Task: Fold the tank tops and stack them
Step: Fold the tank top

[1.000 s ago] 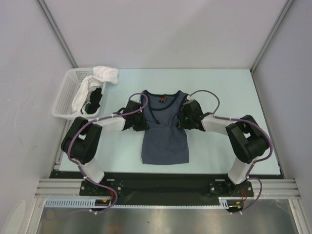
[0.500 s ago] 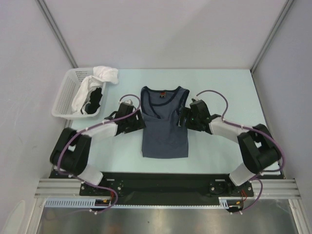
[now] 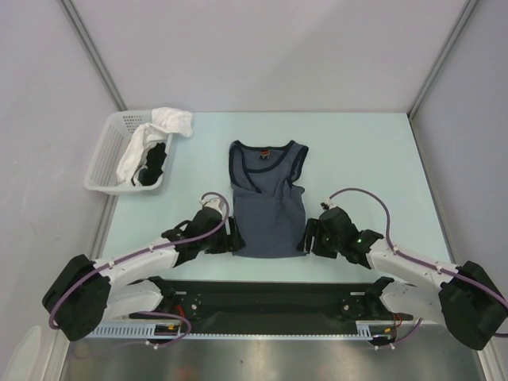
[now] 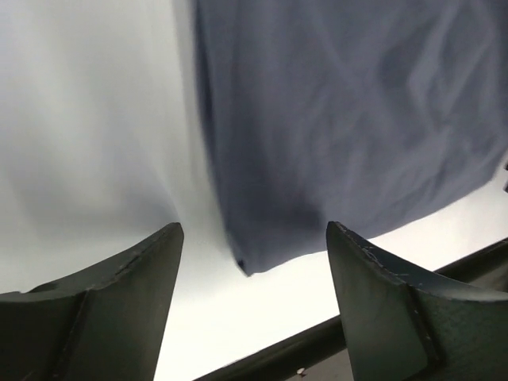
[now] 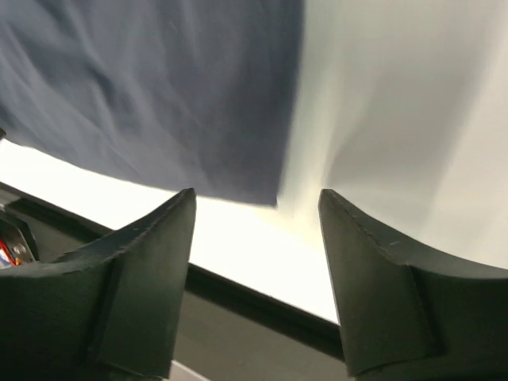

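Observation:
The slate-blue tank top (image 3: pixel 268 206) lies flat in the middle of the table, neckline at the far end, hem at the near end. My left gripper (image 3: pixel 232 238) is open and empty just left of the hem's left corner. In the left wrist view that corner (image 4: pixel 242 266) sits between the open fingers of the gripper (image 4: pixel 254 228). My right gripper (image 3: pixel 306 236) is open and empty just right of the hem's right corner; the right wrist view shows this corner (image 5: pixel 274 198) between its gripper's (image 5: pixel 257 192) fingers. A black cloth (image 3: pixel 155 164), likely the black tank top, lies in the basket.
A white lattice basket (image 3: pixel 99 163) stands at the far left, with a white cloth (image 3: pixel 171 121) draped over its rim. The table's dark near edge (image 3: pixel 270 274) runs right behind both grippers. Grey walls enclose the table on three sides.
Both grippers have moved from the armholes down along the top's sides to the hem corners near the table's front edge. The top lies slightly narrower than before.

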Robot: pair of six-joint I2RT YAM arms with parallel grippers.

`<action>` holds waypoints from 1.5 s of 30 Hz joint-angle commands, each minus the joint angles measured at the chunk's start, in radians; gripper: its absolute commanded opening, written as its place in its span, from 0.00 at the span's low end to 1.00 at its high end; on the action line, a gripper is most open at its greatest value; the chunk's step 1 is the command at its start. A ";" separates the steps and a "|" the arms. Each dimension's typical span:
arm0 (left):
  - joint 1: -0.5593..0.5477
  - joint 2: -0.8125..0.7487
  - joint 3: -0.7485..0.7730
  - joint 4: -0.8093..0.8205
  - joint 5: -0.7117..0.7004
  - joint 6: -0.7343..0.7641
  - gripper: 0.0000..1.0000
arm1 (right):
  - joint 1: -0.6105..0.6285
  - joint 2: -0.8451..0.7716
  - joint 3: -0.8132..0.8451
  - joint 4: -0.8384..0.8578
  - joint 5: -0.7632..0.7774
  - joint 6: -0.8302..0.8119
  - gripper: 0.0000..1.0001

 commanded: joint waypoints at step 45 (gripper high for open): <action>-0.316 -0.195 -0.087 -0.323 0.063 -0.259 0.00 | 0.287 -0.188 0.121 -0.480 0.073 0.197 0.00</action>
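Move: Just behind and below each open gripper lies a near corner of the tank top: the left corner about 3 cm back, 1 cm right and 3 cm down from the left hand, the right corner 3 cm back and 3 cm down from the right hand. From the left hand, the table's front edge runs some 10 cm back, the collar label lies about 30 cm ahead and 8 cm right, and the basket 30 cm ahead and 35 cm left. Easing back and down 2 to 3 cm, both hands bring their open fingers onto the near corners of the tank top and close fully, pinching the cloth. Then they draw it straight back towards the table's front edge, about 7 or 8 cm more, tipping some 10 degrees further down, the right hand rising about 2 cm as it pulls. ##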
